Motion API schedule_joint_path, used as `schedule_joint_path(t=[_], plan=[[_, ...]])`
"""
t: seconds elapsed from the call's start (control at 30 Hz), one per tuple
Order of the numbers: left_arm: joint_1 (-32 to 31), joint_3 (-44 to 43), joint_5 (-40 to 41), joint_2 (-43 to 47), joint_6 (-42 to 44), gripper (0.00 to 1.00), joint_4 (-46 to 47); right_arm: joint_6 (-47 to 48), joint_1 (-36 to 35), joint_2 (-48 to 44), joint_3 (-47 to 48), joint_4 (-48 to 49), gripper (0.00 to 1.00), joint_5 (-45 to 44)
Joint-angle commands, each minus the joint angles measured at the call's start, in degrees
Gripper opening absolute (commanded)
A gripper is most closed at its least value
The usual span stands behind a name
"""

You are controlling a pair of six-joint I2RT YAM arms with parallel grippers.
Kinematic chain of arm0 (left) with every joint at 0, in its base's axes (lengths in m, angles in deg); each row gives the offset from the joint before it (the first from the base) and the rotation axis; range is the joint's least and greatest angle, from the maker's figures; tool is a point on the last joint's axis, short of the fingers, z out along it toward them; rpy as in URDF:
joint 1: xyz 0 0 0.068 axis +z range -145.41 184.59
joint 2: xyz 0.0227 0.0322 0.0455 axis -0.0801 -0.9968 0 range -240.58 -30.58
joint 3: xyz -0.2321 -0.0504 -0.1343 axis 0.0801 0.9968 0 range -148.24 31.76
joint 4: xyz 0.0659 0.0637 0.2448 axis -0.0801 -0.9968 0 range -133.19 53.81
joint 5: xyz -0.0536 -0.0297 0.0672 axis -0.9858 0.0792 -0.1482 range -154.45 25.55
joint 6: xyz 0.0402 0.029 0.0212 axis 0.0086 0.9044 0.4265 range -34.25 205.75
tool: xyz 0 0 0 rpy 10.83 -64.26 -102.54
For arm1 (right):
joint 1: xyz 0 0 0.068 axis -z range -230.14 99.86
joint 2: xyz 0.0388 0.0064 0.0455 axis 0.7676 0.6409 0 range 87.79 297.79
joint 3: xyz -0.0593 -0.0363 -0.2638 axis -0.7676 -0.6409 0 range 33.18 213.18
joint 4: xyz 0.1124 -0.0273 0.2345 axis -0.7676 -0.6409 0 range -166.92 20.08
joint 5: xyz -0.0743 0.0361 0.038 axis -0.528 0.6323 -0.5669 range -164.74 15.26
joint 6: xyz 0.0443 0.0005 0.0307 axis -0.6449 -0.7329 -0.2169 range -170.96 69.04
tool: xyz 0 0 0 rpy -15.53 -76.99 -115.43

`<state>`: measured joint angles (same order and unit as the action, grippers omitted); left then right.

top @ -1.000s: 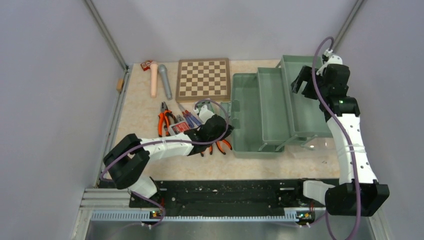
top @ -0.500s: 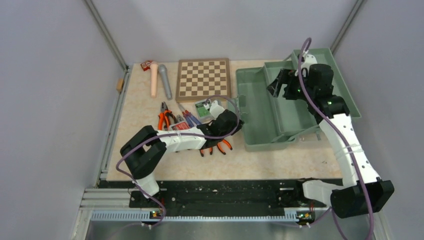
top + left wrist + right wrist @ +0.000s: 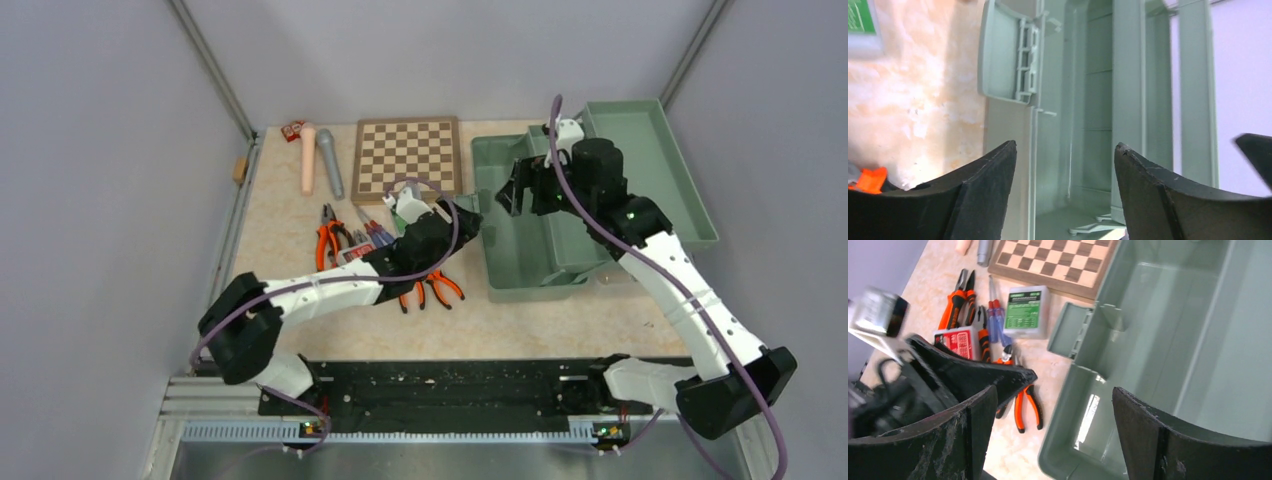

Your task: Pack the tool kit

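The sage-green toolbox stands open at the right, its fold-out tray swung to the far right. My left gripper is open and empty at the box's left wall, beside the latch flap; its midpoint faces the box's inside. My right gripper hovers open and empty over the box's left half, with its midpoint above the part near the left wall. Orange-handled pliers, a second pair, screwdrivers, a green-labelled box and a red-labelled box lie on the table left of the toolbox.
A brown chessboard lies at the back middle. A pink cylinder and a grey cylinder lie left of it, with a small red item in the back-left corner. Walls enclose the table on three sides.
My left gripper has gone from shut to open at the toolbox's left wall. The right arm has swung left over the box. The fold-out tray now lies farther right and the box has shifted.
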<state>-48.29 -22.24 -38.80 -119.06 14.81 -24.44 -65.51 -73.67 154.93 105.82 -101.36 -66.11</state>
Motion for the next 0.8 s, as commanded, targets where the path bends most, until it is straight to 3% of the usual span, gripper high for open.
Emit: schedule_joint_path(t=[0.0, 0.17, 0.37, 0.53, 0.77], plan=[[1.4, 0.5, 5.3, 11.0, 10.5, 0.79, -3.8, 2.0, -5.5, -1.7, 0.8, 0.5, 0.83, -3.2], [8.5, 4.3, 4.8, 24.8, 18.5, 0.88, -14.0, 2.2, -11.3, -1.2, -1.8, 2.2, 0.83, -4.6], [24.8, 6.8, -5.7, 41.9, 29.3, 0.98, -35.5, 2.2, -18.4, 1.8, -3.6, 4.3, 0.83, -6.3], [33.2, 8.5, -8.2, 52.3, 36.8, 0.99, -50.8, 1.6, -22.2, 5.2, -5.4, 7.2, 0.83, -6.8], [38.7, 8.5, -7.7, 55.7, 41.5, 0.99, -54.5, 0.6, -25.6, 14.8, -4.4, 10.6, 0.84, -8.3]])
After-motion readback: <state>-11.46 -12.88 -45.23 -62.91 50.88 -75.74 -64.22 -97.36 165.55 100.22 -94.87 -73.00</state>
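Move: The long-nose pliers lie about 12 cm left, 8 cm back and 29 cm below the right hand, with the diagonal cutters 7 cm farther left of them. The open toolbox's lower tray is centred 9 cm right of that hand and 4 cm ahead. From the left hand, the red case lies some 24 cm left, 6 cm back and 15 cm below; the green case is 13 cm left and 7 cm ahead, the big pliers 33 cm left and 3 cm ahead. Left hand arcs some 32 cm left across the tools, opening; right sweeps left and sinks towards long-nose pliers. ##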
